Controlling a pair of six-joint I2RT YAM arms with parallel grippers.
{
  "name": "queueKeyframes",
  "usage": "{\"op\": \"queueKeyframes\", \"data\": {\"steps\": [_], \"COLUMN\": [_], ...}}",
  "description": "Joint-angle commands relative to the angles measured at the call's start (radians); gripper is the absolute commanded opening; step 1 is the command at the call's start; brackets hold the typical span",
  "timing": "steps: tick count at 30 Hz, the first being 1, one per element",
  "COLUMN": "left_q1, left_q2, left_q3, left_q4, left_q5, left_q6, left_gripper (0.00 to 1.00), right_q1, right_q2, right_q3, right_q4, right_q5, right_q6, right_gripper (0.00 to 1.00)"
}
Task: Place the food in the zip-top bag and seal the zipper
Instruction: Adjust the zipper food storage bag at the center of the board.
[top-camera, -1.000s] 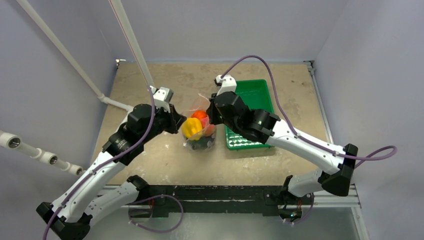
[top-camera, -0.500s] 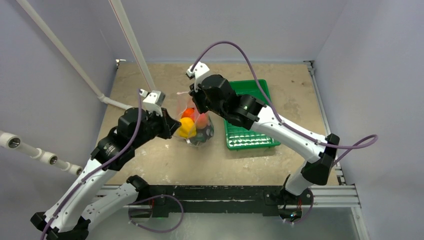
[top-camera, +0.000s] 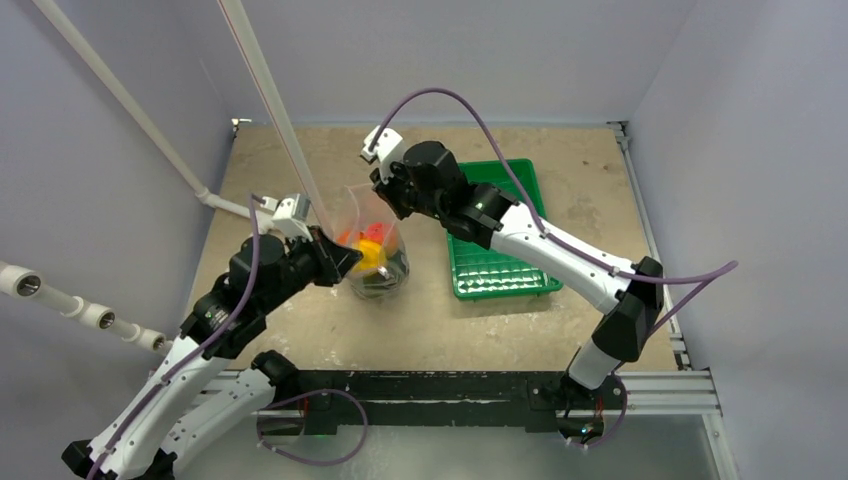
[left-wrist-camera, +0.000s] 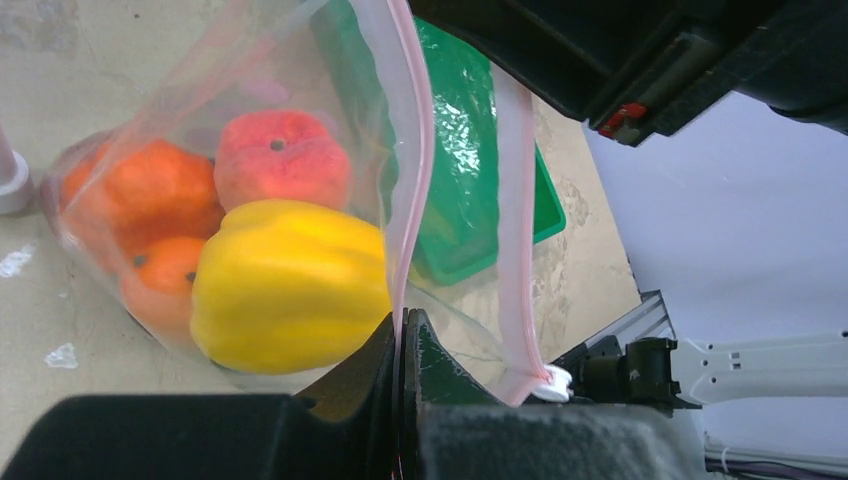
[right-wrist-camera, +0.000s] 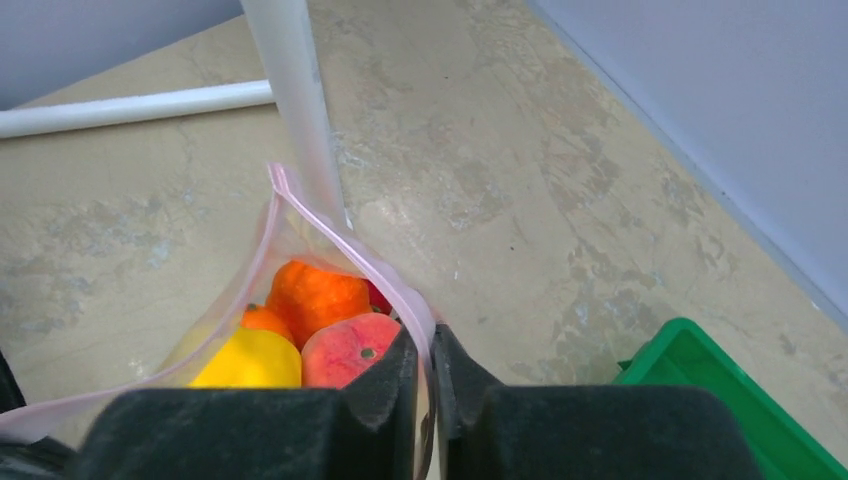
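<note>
The clear zip-top bag (top-camera: 378, 268) stands on the table between my two arms, its mouth stretched and partly open. Inside lies the food: a yellow pepper (left-wrist-camera: 290, 285), a pinkish peach (left-wrist-camera: 283, 160) and orange pieces (left-wrist-camera: 150, 190), which the right wrist view shows as well. My left gripper (left-wrist-camera: 403, 330) is shut on one pink strip of the zipper (left-wrist-camera: 425, 150) at the bag's near-left end; the other strip (left-wrist-camera: 512, 200) is held by my right gripper. My right gripper (right-wrist-camera: 430, 345) pinches that strip partway along the mouth's right side, with only a sliver between its jaws.
A green ribbed tray (top-camera: 500, 270) sits just right of the bag. A white pipe (top-camera: 270, 100) slants down close behind the bag, and another pipe (right-wrist-camera: 130, 108) lies along the table's left side. Grey walls enclose the table.
Both grippers have drawn apart along the bag's top, the left toward the near left and the right toward the far left. The bag has shifted left and its mouth is pulled longer.
</note>
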Motion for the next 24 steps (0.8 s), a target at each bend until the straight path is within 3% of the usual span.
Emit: {"op": "queueKeyframes", "data": {"steps": [1, 4, 8, 17, 24], "left_q1": [0.002, 0.003, 0.002, 0.002, 0.002], "left_q2": [-0.008, -0.011, -0.009, 0.0, 0.003], "left_q3": [-0.047, -0.067, -0.079, -0.092, -0.093], "left_q4": [0.101, 0.126, 0.142, 0.175, 0.187], "left_q5": [-0.011, -0.011, -0.049, -0.063, -0.059], "left_q6": [-0.086, -0.099, -0.108, -0.12, -0.122], "left_gripper": [0.0, 0.0, 0.0, 0.0, 0.0], "right_q1": [0.0, 0.001, 0.005, 0.043, 0.158], "right_q2": [-0.044, -0.072, -0.133, -0.305, -0.406], "right_q3": [-0.021, -0.026, -0.039, -0.15, -0.247], "right_q4": [0.135, 0.137, 0.133, 0.137, 0.104], "right_q5": [-0.012, 0.002, -0.01, -0.058, 0.042], "right_q6": [-0.019, 0.004, 0.034, 0.165, 0.36], "right_gripper": [0.23, 0.45, 0.6, 0.68, 0.69]}}
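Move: Pinched at the far side of its mouth by the right hand, the zipper food storage bag has its food-filled middle some 6 cm back from that hand, 4 cm left and 20 cm below. From the right hand, the left gripper, holding the bag's near-left side, is about 12 cm back, 5 cm left and 3 cm lower; the green tray is 4 cm ahead, 22 cm right, 29 cm down. The bag's middle lies about 6 cm ahead of the left hand, 1 cm right and 17 cm below. Letting go of the far bag edge, the right hand stays almost in place while its fingers spread to about two thirds, then lifts clear and draws back, rising and retreating some 9 cm each and drifting 4 cm right, its fingertips tipping up roughly 20 degrees. The left keeps its pinch on the bag's near-left side, dipping a little and easing about 1.5 cm forward. ##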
